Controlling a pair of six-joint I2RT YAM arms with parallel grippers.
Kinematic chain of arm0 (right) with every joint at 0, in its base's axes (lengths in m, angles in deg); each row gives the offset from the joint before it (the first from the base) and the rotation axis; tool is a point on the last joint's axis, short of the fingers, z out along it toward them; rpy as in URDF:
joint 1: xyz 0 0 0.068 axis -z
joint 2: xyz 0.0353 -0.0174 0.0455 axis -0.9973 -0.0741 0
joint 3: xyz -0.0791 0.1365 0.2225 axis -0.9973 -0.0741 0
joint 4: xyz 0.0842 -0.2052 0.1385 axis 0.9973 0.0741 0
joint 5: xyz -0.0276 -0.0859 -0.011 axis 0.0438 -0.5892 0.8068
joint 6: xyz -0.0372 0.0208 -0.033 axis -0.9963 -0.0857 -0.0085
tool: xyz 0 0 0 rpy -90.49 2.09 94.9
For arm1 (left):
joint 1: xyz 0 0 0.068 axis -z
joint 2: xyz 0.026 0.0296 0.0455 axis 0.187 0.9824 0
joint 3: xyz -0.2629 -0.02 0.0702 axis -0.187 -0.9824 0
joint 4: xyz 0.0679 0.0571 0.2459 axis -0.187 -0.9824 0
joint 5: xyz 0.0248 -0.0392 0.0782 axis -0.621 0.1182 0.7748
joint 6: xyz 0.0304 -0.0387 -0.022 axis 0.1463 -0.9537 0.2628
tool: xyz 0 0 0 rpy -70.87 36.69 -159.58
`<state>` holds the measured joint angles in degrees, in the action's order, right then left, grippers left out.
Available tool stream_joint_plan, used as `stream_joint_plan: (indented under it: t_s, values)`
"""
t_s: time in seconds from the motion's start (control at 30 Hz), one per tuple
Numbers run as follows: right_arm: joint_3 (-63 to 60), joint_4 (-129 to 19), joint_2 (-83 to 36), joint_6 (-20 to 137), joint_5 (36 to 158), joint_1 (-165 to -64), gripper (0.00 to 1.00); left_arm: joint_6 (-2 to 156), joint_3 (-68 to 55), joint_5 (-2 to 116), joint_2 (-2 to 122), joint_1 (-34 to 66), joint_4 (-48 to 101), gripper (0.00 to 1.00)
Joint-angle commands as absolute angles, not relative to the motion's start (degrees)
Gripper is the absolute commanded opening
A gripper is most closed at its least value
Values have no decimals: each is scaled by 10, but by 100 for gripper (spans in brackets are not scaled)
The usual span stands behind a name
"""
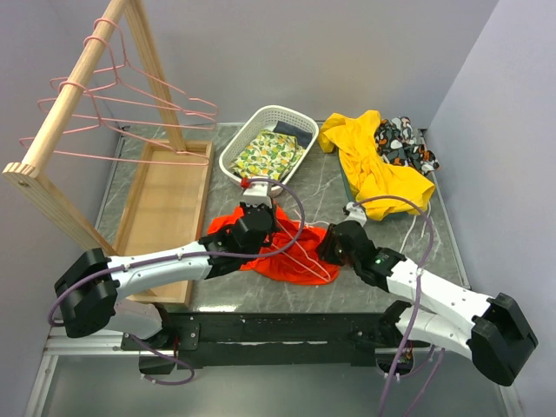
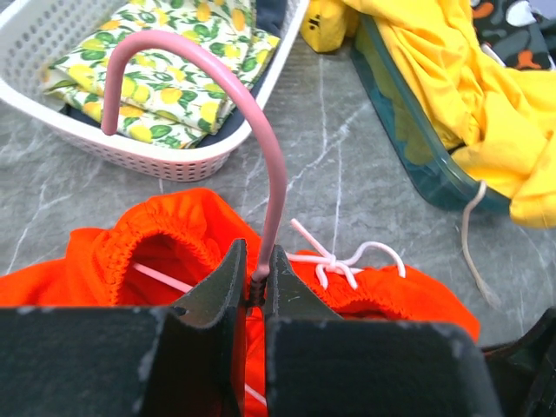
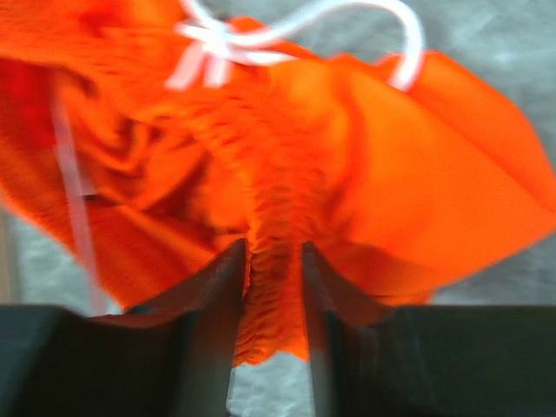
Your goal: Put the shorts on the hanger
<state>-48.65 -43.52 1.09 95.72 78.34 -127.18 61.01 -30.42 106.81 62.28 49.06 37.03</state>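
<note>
The orange-red shorts (image 1: 291, 263) lie bunched on the marble table between my two arms, and their white drawstring (image 2: 339, 261) rests on top. A pink wire hanger (image 1: 306, 254) lies across the shorts, with one arm of it inside the waistband opening. My left gripper (image 1: 259, 208) is shut on the hanger's twisted neck (image 2: 257, 282), and the hook (image 2: 261, 113) curves up toward the basket. My right gripper (image 1: 324, 248) is closing on the gathered waistband of the shorts (image 3: 417, 174), its jaws (image 3: 274, 261) still apart.
A wooden rack (image 1: 78, 95) on the left holds several more pink hangers (image 1: 130, 109) over its tray base (image 1: 165, 208). A white basket (image 1: 239, 143) holds a lemon-print cloth (image 2: 165, 69). A yellow garment (image 1: 373, 165) overhangs a teal bin (image 2: 408, 130), beside a patterned cloth (image 1: 404, 143).
</note>
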Motion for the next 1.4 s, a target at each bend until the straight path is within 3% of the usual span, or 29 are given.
stream_joint_plan:
  t_s: [0.0,0.13,0.4,0.7,0.93,1.37]
  values:
    - [-505,-465,29,950,765,-1244,26,577,-304,1144,605,494,395,1]
    - [-489,-419,73,940,761,-1242,1,569,-298,1177,616,496,390,1]
    - [-460,-287,205,944,752,-1242,0,422,-230,1295,665,494,251,1]
    - [-430,-206,258,946,772,-1247,0,324,-135,1319,742,487,131,1]
    - [-375,-158,265,955,785,-1248,0,257,-81,1321,801,471,52,1]
    - [-283,-114,217,967,782,-1249,0,244,-77,1315,836,472,56,1]
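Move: The near-right edge of the shorts' waistband lies almost at the right fingertips, about 1 cm right and 1 cm below; its white drawstring bow is some 7 cm ahead, 2 cm left and 3 cm below. The left hand already holds the hanger: that waistband edge lies about 12 cm right, 8 cm back and 13 cm below it, and the white basket some 20 cm ahead, 1 cm left and 14 cm below. Right fingers pinch and lift the waistband about 11 cm, right and back; left swings hanger forward, 30 degrees counter-clockwise. ##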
